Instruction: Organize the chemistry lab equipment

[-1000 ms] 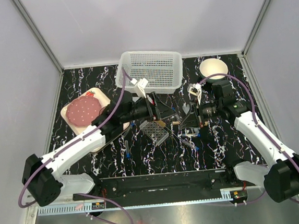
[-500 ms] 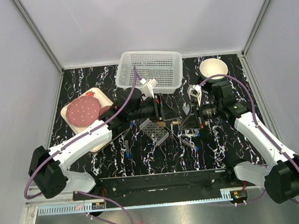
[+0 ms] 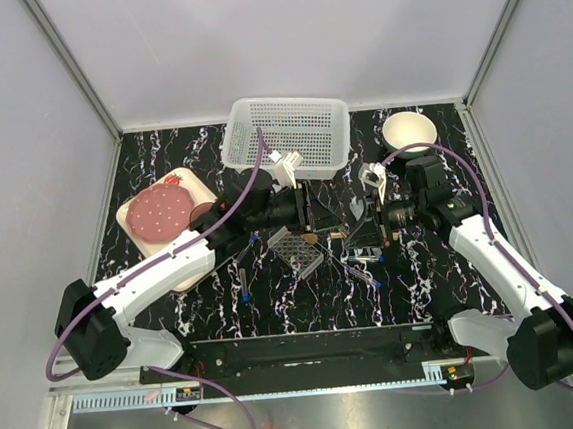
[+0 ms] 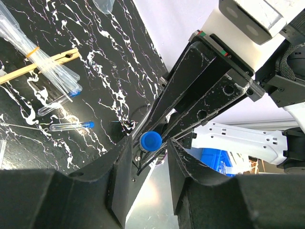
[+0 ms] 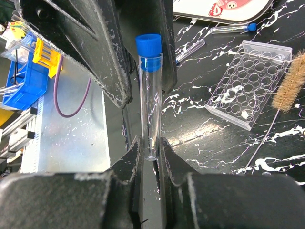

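Observation:
My right gripper (image 5: 150, 143) is shut on the rounded bottom end of a clear blue-capped test tube (image 5: 148, 95), held level in the air above the table's middle. The tube's blue cap (image 4: 151, 140) points at my left gripper (image 4: 148, 145). The left jaws straddle the cap, narrowly open, with a thin gap on each side. In the top view the left gripper (image 3: 319, 215) and right gripper (image 3: 359, 215) face each other tip to tip. The tube rack (image 3: 297, 251) lies below them, empty (image 5: 250, 83).
Loose test tubes (image 4: 71, 126), pipettes (image 4: 43, 62) and a wooden stick (image 4: 38, 67) lie on the black marbled table. A brush (image 5: 290, 81) lies beside the rack. A white basket (image 3: 287, 134) and white bowl (image 3: 409, 128) stand at the back, a strawberry-print tray (image 3: 196, 187) at left.
My left gripper has moved right until it meets the right gripper's tube, and its jaws have narrowed around the blue cap. The right arm has stayed still.

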Robot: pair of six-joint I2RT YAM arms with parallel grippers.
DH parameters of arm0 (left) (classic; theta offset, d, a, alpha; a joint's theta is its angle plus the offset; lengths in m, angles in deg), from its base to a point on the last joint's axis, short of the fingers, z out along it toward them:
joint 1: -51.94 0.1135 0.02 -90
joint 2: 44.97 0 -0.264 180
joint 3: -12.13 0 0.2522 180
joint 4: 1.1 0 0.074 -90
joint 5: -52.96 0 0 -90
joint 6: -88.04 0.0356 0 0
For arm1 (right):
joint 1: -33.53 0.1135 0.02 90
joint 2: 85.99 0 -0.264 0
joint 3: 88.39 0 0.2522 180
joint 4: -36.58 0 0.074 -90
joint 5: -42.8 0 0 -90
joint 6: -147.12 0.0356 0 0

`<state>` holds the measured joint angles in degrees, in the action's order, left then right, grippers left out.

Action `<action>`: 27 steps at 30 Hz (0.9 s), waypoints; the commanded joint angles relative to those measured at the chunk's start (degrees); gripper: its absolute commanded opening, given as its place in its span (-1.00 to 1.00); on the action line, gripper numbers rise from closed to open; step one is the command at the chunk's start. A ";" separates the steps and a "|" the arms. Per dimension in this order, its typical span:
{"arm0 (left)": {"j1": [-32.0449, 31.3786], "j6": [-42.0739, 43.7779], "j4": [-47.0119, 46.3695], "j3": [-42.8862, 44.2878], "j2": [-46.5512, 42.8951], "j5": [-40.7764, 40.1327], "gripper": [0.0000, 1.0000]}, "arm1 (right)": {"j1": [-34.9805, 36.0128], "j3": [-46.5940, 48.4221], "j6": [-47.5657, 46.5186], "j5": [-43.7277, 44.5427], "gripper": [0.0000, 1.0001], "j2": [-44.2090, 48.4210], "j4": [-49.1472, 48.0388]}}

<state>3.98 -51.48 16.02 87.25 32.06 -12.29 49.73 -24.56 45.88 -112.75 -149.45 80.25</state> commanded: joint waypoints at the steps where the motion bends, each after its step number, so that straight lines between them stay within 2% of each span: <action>1: -0.20 -0.14 -2.21 2.62 0.13 -1.37 -0.27 | 0.67 -0.32 -1.32 -0.80 -0.89 1.41 0.76; 8: -0.20 -0.05 -3.00 2.88 0.48 -1.73 -0.38 | 0.76 -0.32 -1.41 -0.71 -0.88 1.41 0.76; 14: -0.29 1.26 -2.56 2.80 0.48 -1.81 -0.67 | 0.76 -0.41 -1.59 -0.80 -0.88 1.41 0.85; 16: -0.29 1.70 -2.65 2.71 0.57 -1.90 -0.84 | 0.76 -0.41 -1.50 -0.88 -0.88 1.50 0.76; 18: -0.29 1.88 -2.65 2.27 0.31 -2.43 -0.89 | 0.76 -0.40 -1.50 -0.71 -0.80 1.59 0.76; 21: -0.29 2.93 -2.56 0.61 -1.18 -4.53 -0.92 | 0.76 0.03 -1.93 0.16 -0.31 1.94 1.11; 22: -0.29 3.37 -2.22 -0.01 -2.58 -5.58 -0.93 | 0.76 0.30 -2.72 0.43 0.13 2.11 2.33; 23: -0.29 3.90 -0.47 -1.32 -3.37 -9.07 -0.92 | 0.76 0.99 -3.60 0.87 0.34 2.29 3.30; 26: -0.29 5.74 2.52 -4.93 -7.06 -17.94 -0.92 | -1.34 1.53 -8.60 2.45 0.77 3.52 6.38; 27: -0.29 6.44 2.79 -6.16 -8.12 -20.25 -0.92 | -2.40 1.27 -9.05 2.72 0.81 4.22 6.65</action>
<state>3.78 -48.31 17.13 84.54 29.52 -20.11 49.60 -24.76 42.49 -111.66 -148.12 83.92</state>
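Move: The test tube slants between the grippers, blue cap already inside the left hand's open fingers. Its middle is some 3 cm right of and 3 cm below the left hand, and about 3 cm left of and 3 cm above the right, which pinches the bottom. Below, roughly 22 cm under the left hand, the clear rack lies 6 cm left and 4 cm forward, the brush head 6 cm left and 9 cm forward, and the pipette bundle 8 cm right and 8 cm forward. Almost still in the air, the left hand shuts its fingers from about a third open onto the blue cap while the right hand keeps its pinch on the tube's bottom, easing back only about half a centimetre. Once the left has the cap, the right opens wide and lets go of the glass end, and the left starts carrying the tube away from it, some 1.5 cm to the left, with a similar amount forward and down. ##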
